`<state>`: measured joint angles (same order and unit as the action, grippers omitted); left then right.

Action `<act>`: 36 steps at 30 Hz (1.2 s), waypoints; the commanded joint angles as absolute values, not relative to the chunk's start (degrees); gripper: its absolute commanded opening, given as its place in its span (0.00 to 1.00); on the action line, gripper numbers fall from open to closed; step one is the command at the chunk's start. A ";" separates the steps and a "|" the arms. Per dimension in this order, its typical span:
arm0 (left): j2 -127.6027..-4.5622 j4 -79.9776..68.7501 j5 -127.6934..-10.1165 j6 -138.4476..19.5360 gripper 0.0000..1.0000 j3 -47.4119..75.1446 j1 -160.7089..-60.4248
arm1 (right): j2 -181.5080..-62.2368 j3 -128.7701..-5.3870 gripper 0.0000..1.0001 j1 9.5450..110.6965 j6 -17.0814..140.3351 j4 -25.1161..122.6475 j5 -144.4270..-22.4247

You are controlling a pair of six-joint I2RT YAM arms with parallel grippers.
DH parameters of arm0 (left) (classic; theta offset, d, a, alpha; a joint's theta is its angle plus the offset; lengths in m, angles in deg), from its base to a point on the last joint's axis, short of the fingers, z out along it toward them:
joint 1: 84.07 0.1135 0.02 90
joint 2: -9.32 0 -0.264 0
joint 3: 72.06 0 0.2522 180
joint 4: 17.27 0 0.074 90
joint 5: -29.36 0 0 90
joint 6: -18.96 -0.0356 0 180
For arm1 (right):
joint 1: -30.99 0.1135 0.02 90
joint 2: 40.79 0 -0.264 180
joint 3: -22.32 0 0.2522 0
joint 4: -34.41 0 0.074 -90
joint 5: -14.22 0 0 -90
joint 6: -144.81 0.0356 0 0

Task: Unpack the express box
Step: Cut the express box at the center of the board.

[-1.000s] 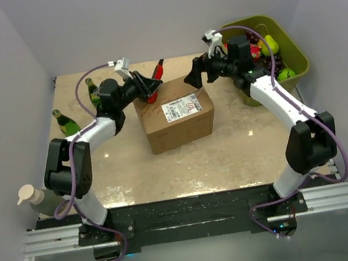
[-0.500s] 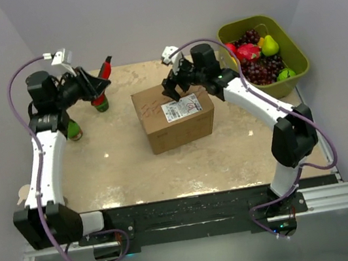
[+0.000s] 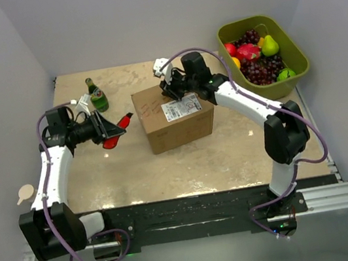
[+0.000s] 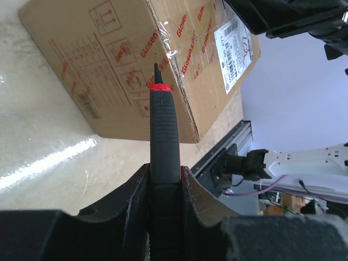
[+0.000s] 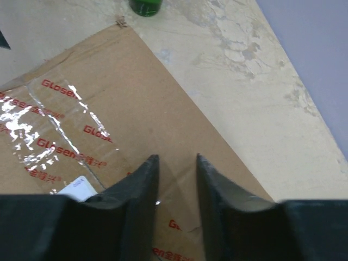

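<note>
The express box (image 3: pixel 175 114) is a brown carton with a white label (image 3: pixel 181 107) and clear tape on top, standing mid-table with its flaps shut. My left gripper (image 3: pixel 106 130) hovers just left of it, shut on a black-and-red utility knife (image 3: pixel 121 123). In the left wrist view the knife (image 4: pixel 163 125) points its tip at the box's side (image 4: pixel 109 65) from between the gripper's (image 4: pixel 165 171) fingers. My right gripper (image 3: pixel 171 88) hangs over the box's far top edge. In the right wrist view the gripper (image 5: pixel 175 160) stands narrowly open above the cardboard (image 5: pixel 109 98), with nothing between its fingers.
An olive-green tub (image 3: pixel 294 45) of fruit sits at the far right corner. A green bottle (image 3: pixel 96 96) stands behind the left gripper, and its base (image 5: pixel 145 5) shows beyond the box's corner. A pump bottle top (image 3: pixel 24 192) pokes in at the left edge.
The left arm swung out to the far left with the knife, then moved beside the box's left side. The right gripper moved left over the box top and its jaws narrowed.
</note>
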<state>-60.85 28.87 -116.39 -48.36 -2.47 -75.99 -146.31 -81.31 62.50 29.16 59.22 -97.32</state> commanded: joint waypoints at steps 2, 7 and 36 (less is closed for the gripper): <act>-61.07 17.96 -127.95 -38.28 0.00 -6.79 -75.54 | -146.79 -76.09 0.24 62.99 27.74 65.48 -94.15; -61.87 13.55 -129.64 -36.15 0.00 -8.64 -75.45 | -145.47 -74.15 0.22 63.07 28.79 64.87 -94.15; -68.37 4.49 -129.64 -30.35 0.00 -7.06 -72.29 | -148.63 -79.60 0.11 64.13 35.30 48.43 -85.10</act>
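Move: Off the box's left end, the left hand holds the knife, its blade towards the box; the box's middle lies about 22 cm to this hand's right, 5 cm ahead and 9 cm lower. A green bottle stands some 15 cm ahead and 5 cm left of the left hand. The right hand is over the top: box middle roughly 4 cm back, 1 cm right, 9 cm below; white label 4 cm back, 4 cm right. Keeping its hold on the knife, the left hand eases back and right about 1.5 cm, then goes forward some 3.5 cm with a little left, alongside the box's left end, rolling about 10 degrees left side down. The right fingers draw nearly shut close over the box top, shifting slightly back, then 4 cm forward towards its far edge, turning some 10 degrees clockwise. ##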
